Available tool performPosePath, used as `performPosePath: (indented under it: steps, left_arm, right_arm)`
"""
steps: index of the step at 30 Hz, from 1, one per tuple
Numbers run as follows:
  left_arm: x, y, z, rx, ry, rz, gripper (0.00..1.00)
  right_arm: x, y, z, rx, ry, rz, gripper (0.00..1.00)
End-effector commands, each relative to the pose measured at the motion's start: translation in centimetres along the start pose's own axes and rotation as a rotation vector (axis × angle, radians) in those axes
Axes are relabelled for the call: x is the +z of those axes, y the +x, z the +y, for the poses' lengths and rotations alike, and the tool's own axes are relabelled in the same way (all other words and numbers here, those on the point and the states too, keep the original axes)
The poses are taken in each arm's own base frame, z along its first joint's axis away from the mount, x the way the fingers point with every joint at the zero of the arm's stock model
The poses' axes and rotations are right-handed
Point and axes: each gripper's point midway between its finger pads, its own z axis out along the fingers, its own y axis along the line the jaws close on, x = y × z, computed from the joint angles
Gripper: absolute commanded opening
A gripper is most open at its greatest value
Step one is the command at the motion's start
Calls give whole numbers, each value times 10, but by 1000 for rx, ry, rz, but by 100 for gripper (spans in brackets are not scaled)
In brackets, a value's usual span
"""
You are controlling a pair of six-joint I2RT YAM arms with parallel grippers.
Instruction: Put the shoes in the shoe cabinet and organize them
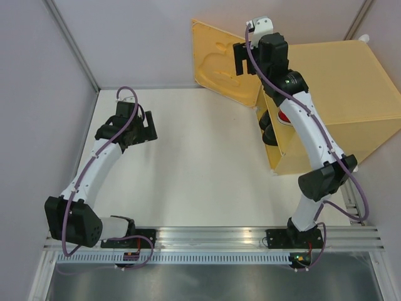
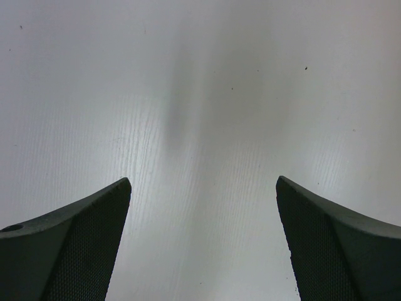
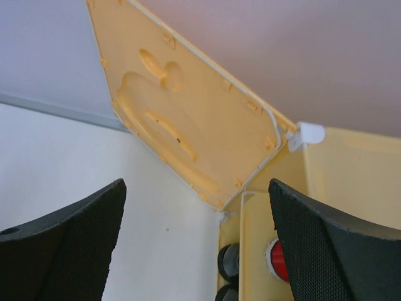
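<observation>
The yellow-orange shoe cabinet (image 1: 338, 88) stands at the back right with its door (image 1: 219, 59) swung open to the left. Inside the opening I see a red sneaker (image 1: 285, 117) and black dress shoes (image 1: 268, 130). The right wrist view shows the door's inner face (image 3: 182, 119), the black shoe heels (image 3: 229, 263) and a red sneaker's end (image 3: 277, 260). My right gripper (image 1: 243, 59) is open and empty, raised beside the door's edge, and it also shows in the right wrist view (image 3: 197, 213). My left gripper (image 1: 144, 128) is open and empty over bare table, as the left wrist view shows (image 2: 203, 207).
Grey walls close the table at the left and back. A white corner connector (image 3: 307, 133) sits at the cabinet's top hinge corner. A metal rail (image 1: 213, 241) runs along the near edge by the arm bases.
</observation>
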Motion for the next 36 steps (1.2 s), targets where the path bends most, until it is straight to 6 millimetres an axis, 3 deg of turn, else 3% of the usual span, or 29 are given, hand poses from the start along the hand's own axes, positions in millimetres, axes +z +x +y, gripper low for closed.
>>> performPosePath:
  steps: [1, 2, 4, 5, 12, 20, 22, 29, 36]
  left_arm:
    - [5, -5, 2, 33, -12, -19, 99]
    - [6, -4, 2, 33, -12, -17, 99]
    - [7, -4, 2, 37, -14, -16, 99]
    - [7, -4, 3, 35, -18, -16, 99]
    - [13, 1, 2, 50, -21, 5, 99]
    - [19, 3, 6, 60, -43, 9, 99]
    - [21, 3, 6, 62, -45, 13, 99]
    - [24, 6, 7, 66, -53, 23, 99]
    - [26, 8, 5, 69, -43, 35, 99]
  right_arm:
    - [14, -44, -14, -33, -24, -146, 98]
    - [16, -54, -18, -39, -37, -175, 98]
    - [34, -47, -22, -87, -42, -169, 98]
    - [38, -53, -23, -101, -46, -193, 98]
    - [88, -32, -24, -202, -71, -217, 98]
    - [125, -24, -34, -234, -2, -262, 98]
    - [129, -27, -35, -242, 7, -279, 98]
    - [147, -11, -35, -289, 6, -264, 98]
    - [149, 1, -18, -333, -103, -226, 98]
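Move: The open door of the shoe cabinet has its middle about 21 cm ahead of the right hand, 7 cm to its left and 24 cm below; its top edge is only some 8 cm lower than the hand. The cabinet's middle is 7 cm back and 28 cm to the right, 24 cm down, with a red shoe 10 cm back, 12 cm right and 23 cm below. From the left hand, the door's middle lies about 37 cm ahead, 32 cm right, nearly level. The open door's top edge is what the empty right hand closes in on: it reaches forward about 15 cm, first rising slightly, then sinking to end some 5 cm lower, and eases to a stop. Its fingers stay wide open and tip up a little while its left side rolls down about 15 degrees. The empty left hand just sinks a couple of centimetres. ##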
